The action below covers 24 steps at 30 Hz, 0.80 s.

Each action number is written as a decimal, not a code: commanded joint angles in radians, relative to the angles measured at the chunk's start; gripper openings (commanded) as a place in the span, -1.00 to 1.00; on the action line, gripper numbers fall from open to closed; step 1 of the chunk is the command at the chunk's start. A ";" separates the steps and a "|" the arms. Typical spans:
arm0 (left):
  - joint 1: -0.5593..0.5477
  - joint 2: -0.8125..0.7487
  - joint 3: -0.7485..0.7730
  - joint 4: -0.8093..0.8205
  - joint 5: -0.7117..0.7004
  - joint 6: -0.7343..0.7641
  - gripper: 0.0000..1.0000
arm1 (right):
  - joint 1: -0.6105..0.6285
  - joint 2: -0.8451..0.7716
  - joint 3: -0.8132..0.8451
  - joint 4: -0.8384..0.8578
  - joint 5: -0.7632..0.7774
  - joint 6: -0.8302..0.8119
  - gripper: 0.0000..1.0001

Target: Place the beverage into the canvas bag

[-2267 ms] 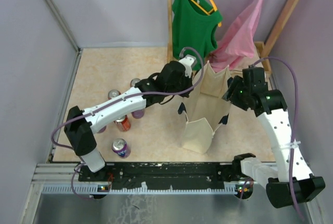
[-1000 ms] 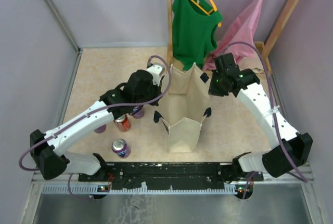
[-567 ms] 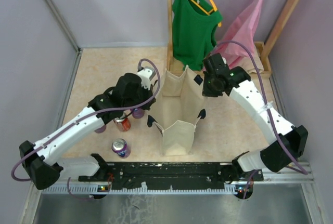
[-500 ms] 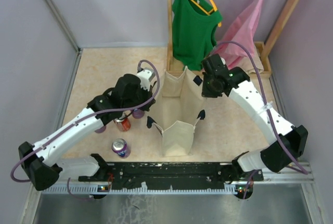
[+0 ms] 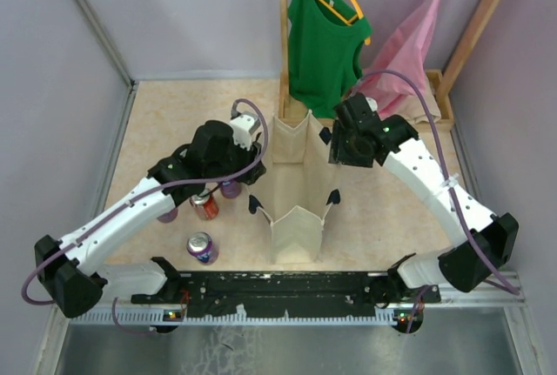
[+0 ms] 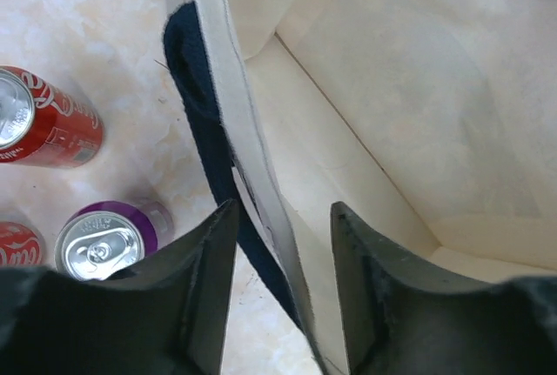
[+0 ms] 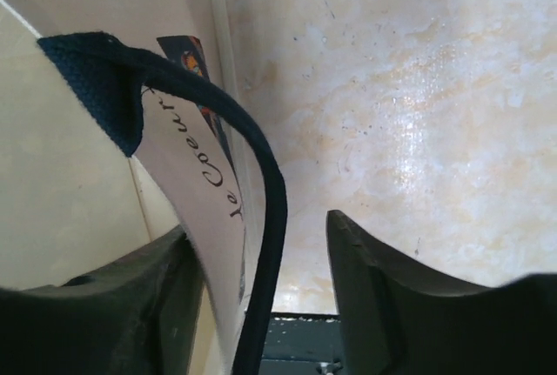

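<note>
The beige canvas bag (image 5: 296, 188) stands upright and open in the middle of the table, its navy handles hanging outside. My left gripper (image 5: 254, 166) is at its left rim, open, with the bag's wall (image 6: 252, 149) and navy strap (image 6: 196, 105) loose between the fingers (image 6: 209, 279). My right gripper (image 5: 333, 144) is at the right rim, open, with the printed wall (image 7: 187, 157) and a strap (image 7: 270, 192) between its fingers (image 7: 374, 297). The beverage cans stand left of the bag: a purple one (image 6: 104, 240), a red one (image 6: 43, 127), and another purple one (image 5: 202, 247) nearer the front.
A green tank top (image 5: 324, 36) and a pink garment (image 5: 405, 57) hang on a wooden rack (image 5: 283, 44) just behind the bag. Another can (image 5: 167, 214) stands partly under the left arm. Grey walls close in both sides; a black rail (image 5: 278, 286) runs along the near edge.
Both arms carried the bag leftward. Both grippers, shut on the bag's rims before, now stand open around them.
</note>
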 commanded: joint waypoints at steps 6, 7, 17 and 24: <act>0.097 0.017 0.168 0.058 0.155 0.014 0.25 | 0.006 -0.107 0.017 0.144 -0.002 -0.044 0.51; 0.102 0.010 0.183 0.067 0.165 0.010 0.27 | 0.006 -0.127 0.005 0.167 -0.009 -0.044 0.54; 0.174 -0.017 0.311 0.040 0.191 0.057 0.48 | 0.006 -0.180 0.015 0.183 0.004 -0.049 0.75; 0.489 0.272 0.501 -0.275 0.332 0.073 0.66 | 0.006 -0.162 0.059 0.144 0.056 -0.075 0.90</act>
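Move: The far red can is some 11 cm farther out and 10 cm to the left of the left gripper, its middle about 16 cm below. The near purple can stands 4 cm ahead and 9 cm left, the second red can 7 cm ahead and 19 cm left. The bag's middle lies 10 cm right and 2 cm back, 11 cm below. From the right gripper the bag's middle is 10 cm left, 4 cm back, 10 cm below. Spread the already half-open fingers of both grippers nearly wide, leaving the bag's side rims. Raise the left gripper about 14 cm, nearly straight up at first after a small push forward, then sweep it forward and left, away from the bag and out over the can side. Lift the right gripper about 7 cm, its fingers tipping up some 15 degrees, then hold it above the right rim. ##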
